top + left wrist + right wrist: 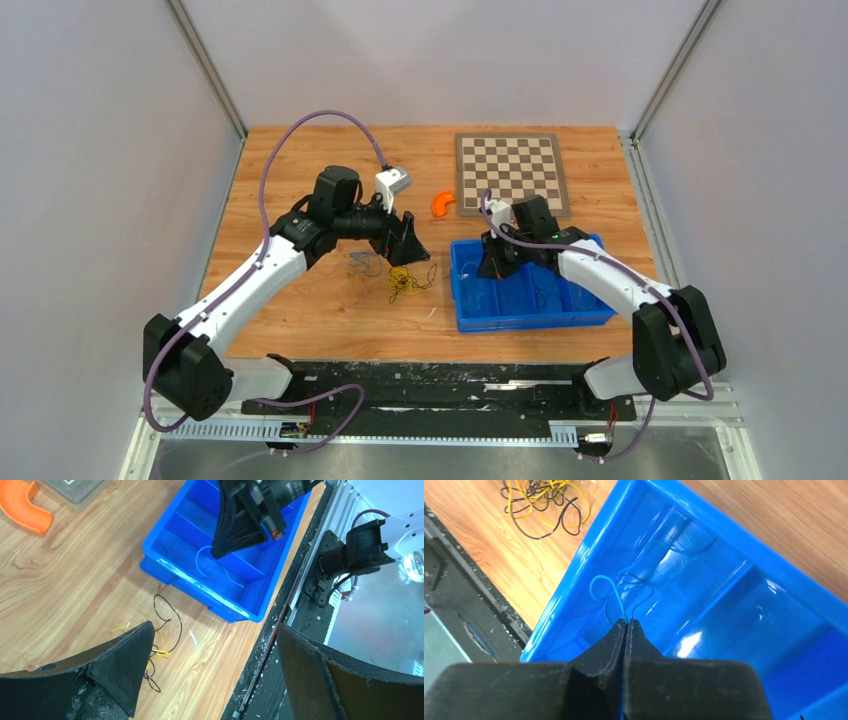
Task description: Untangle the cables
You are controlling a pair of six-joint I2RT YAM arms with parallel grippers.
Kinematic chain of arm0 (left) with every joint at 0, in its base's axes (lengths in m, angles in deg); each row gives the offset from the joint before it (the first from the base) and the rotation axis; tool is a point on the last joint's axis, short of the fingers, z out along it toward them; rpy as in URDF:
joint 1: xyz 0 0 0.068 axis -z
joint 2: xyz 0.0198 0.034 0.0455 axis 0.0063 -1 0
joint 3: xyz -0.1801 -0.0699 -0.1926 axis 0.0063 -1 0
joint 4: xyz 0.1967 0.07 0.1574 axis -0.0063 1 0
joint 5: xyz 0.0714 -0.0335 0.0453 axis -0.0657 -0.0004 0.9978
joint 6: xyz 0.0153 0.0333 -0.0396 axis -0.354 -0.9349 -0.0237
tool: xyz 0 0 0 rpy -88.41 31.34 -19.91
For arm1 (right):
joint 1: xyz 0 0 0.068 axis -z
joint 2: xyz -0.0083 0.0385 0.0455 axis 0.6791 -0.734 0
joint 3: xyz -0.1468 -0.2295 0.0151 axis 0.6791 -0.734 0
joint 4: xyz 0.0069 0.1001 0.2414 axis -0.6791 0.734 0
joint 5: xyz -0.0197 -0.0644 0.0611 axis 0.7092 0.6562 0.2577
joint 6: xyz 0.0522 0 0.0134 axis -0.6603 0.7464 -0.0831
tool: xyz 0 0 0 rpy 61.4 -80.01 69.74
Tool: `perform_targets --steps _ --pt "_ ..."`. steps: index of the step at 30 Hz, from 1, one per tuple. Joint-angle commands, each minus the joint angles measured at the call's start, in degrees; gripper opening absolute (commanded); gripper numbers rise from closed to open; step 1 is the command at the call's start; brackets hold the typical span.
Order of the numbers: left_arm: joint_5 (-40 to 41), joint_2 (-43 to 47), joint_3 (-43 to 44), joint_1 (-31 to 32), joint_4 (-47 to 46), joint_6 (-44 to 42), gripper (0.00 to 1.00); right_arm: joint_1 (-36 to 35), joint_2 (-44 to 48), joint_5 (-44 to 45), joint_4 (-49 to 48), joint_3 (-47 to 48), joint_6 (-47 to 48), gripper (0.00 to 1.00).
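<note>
A tangle of yellow and black cables (400, 280) lies on the wooden table, left of the blue bin (530, 318). My left gripper (408, 245) hovers just above it, jaws wide open and holding nothing. In the left wrist view the yellow and black cables (161, 630) poke out beside the left finger (125, 665). My right gripper (627, 621) is down inside the bin's left compartment, shut on a thin light-blue cable (601, 580) that loops up out of its tips. The same tangle (544, 500) shows beyond the bin's rim (574, 580).
A chessboard (510, 172) lies at the back right with an orange curved piece (441, 203) beside it. A short white scrap (193, 639) rests on the wood near the bin. The table's near edge and a black rail (440, 385) run close below the tangle.
</note>
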Motion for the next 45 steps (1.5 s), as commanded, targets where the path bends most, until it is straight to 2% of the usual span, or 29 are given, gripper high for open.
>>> perform_targets --steps 1,5,9,11,15,18,19,20,21,22,23,25,29,33,35,38,40,44,45 --pt "0.4 2.07 -0.16 -0.61 -1.44 0.75 1.0 -2.67 -5.83 7.35 -2.79 2.79 0.88 0.0" --pt "2.61 2.73 -1.25 -1.46 -1.07 1.14 1.0 -4.6 -10.04 11.08 -3.78 3.7 0.48 0.0" --pt "5.1 3.38 -2.74 -4.3 0.48 1.38 1.0 -5.2 -8.02 11.13 -3.65 4.24 -0.29 0.03" --pt "4.61 3.38 -3.61 -6.94 0.76 2.28 1.0 -5.23 -5.7 10.35 -2.45 4.86 -0.43 0.13" --pt "2.4 1.84 -4.02 -10.58 2.62 0.1 1.0 -5.19 -0.86 7.78 1.2 7.32 0.21 0.38" --pt "-0.4 -2.14 -1.99 -10.83 6.52 -10.18 0.98 -5.17 0.68 5.39 4.48 9.35 2.57 0.62" --pt "-3.62 -3.36 -1.06 -10.84 10.22 -13.43 0.96 -5.13 0.96 4.61 5.22 9.77 3.53 0.69" --pt "-5.44 -6.22 1.29 -10.84 12.85 -21.07 0.93 -5.15 1.14 3.35 5.99 10.01 4.89 0.76" --pt "-9.45 -7.55 3.97 -10.8 18.66 -25.42 0.9 -5.13 1.32 2.23 6.66 10.2 6.31 0.82" --pt "-11.07 -10.0 5.0 -10.54 21.29 -34.04 0.85 -5.12 1.55 1.44 7.29 10.33 7.34 0.87" --pt "-12.93 -10.75 6.1 -10.39 24.48 -37.62 0.83 -5.01 1.85 0.94 7.89 10.43 7.99 0.91" --pt "-13.42 -10.54 4.99 -9.14 23.53 -47.29 0.81 -4.38 2.62 -0.58 8.62 10.68 8.59 0.99" --pt "-8.1 -7.91 0.12 -2.59 13.64 -52.57 0.72 -0.68 3.1 -5.45 9.17 11.92 7.5 1.0" --pt "-2.36 -11.78 0.37 5.75 11.4 -54.49 0.69 6.24 3.56 -10.61 9.17 13.09 5.29 1.0" --pt "1.18 -14.54 0.93 8.17 9.46 -52.82 0.69 9.88 4.11 -12.35 9.21 13.66 4.23 1.0" --pt "7.98 -18.12 1.14 10.53 5.23 -50.03 0.74 14.76 5.52 -14.75 9.16 14.56 3.79 1.0" --pt "10.37 -20.97 2.3 11.5 5.57 -48.99 0.74 16.72 6.83 -14.81 9.19 15.39 4.34 1.0" --pt "14.16 -24.31 2.5 12.62 5.31 -46.83 0.66 18.05 10.07 -14.91 8.94 16.07 5.74 1.0" --pt "14.87 -24.28 2.42 12.8 4.98 -46.27 0.57 18.04 10.71 -14.99 8.71 16.03 5.77 1.0"
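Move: The right hand holds the blue cable above the box's left compartment, whose middle is about 1 cm ahead, 1 cm left and 7 cm below; the yellow-black tangle lies some 17 cm left and 4 cm ahead. From the open left hand, that tangle is about 3 cm ahead, 2 cm left and 21 cm down, with the blue-pink tangle 7 cm left of it and 3 cm farther out, and the left compartment about 15 cm right and 1 cm ahead of the hand. Right lowers 5 cm, releases the blue cable, rises away; left descends 17 cm towards the yellow-black tangle, fingers narrowing. ##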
